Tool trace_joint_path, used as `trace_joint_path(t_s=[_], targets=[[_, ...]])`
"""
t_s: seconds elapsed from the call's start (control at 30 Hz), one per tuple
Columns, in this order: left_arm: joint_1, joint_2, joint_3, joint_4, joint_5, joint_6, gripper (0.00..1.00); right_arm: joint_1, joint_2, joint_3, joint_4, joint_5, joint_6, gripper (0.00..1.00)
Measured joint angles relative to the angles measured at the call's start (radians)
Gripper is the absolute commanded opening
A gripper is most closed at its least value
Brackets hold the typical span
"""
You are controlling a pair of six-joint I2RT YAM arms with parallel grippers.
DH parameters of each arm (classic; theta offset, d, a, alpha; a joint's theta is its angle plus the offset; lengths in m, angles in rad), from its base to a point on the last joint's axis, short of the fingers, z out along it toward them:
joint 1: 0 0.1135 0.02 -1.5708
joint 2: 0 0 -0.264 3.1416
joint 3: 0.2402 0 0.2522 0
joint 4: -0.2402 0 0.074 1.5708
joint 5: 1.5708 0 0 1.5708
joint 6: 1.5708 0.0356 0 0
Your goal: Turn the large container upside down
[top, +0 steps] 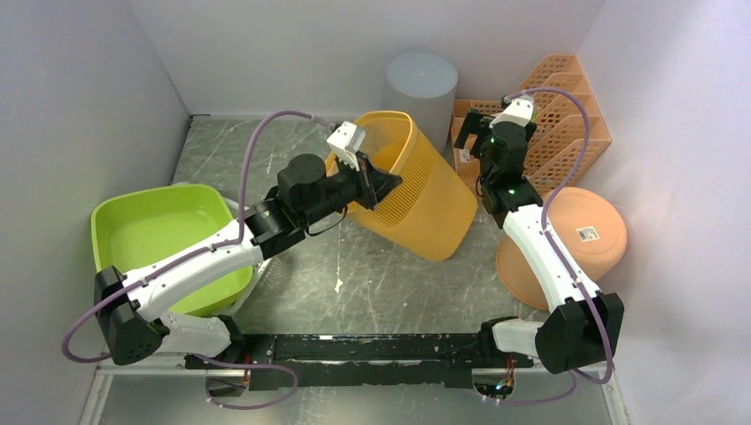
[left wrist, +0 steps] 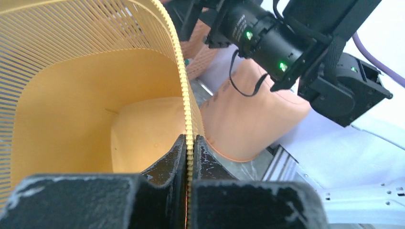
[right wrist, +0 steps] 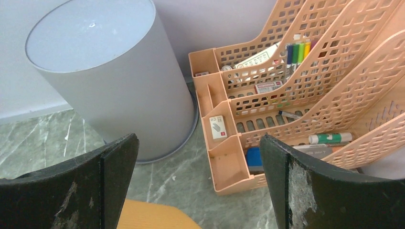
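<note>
The large container is a yellow-orange slatted basket (top: 416, 199) at mid table, tipped over so its mouth faces up and to the left. My left gripper (top: 376, 186) is shut on its rim. In the left wrist view the two black fingers (left wrist: 172, 160) pinch the ribbed rim edge (left wrist: 189, 143), and the basket's inside (left wrist: 86, 95) fills the left of the frame. My right gripper (top: 478, 137) hovers just right of the basket's raised end, wide open with nothing between its fingers (right wrist: 198, 143). A corner of the basket (right wrist: 148, 217) shows below it.
A grey cylindrical bin (top: 419, 84) stands at the back. To its right, by the right wall, is a peach desk organiser (top: 558, 115) holding pens. An upturned peach bowl (top: 567, 239) sits right of the basket. A green tub (top: 159, 235) lies at the left.
</note>
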Motion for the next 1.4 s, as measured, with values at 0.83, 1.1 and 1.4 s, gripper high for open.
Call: trace_joint_path(t_s=[0.83,1.1,1.4], targets=[[0.055,0.106,-0.566,0.759,0.05,-0.351,0.07,-0.006,-0.003,0.05,-0.033,-0.087,0.062,1.0],[0.079,0.142,-0.634,0.853,0.041,-0.371,0.27,-0.006,-0.003,0.048,-0.051,-0.123,0.064,1.0],[0.091,0.183,-0.645,0.887,0.093,-0.271,0.57,-0.006,-0.005,-0.001,-0.047,-0.13,0.062,1.0]])
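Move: The left hand has the large yellow container pinched by its rim; the clear table patch where it will lie is about 14 cm to the right, 4 cm ahead and some 35 cm below. Beyond that patch the grey bin stands about 26 cm ahead of the left hand and 9 cm right, and the orange pot about 36 cm right and 2 cm back, both centred some 23 cm lower. From the right hand the patch is roughly 13 cm back, 8 cm left and 30 cm down. The left hand, still pinching the rim, lowers the yellow container about 17 cm almost straight down towards the clear table in front of the grey bin, easing slightly back first and then forward, while its wrist rolls some 20 degrees about the line of its fingers, the hand's left side going down. Near the bottom it almost stops and its fingers spread to about half open on either side of the rim, as the wide-open right hand edges some 2 cm left, rising a little and then sinking. ##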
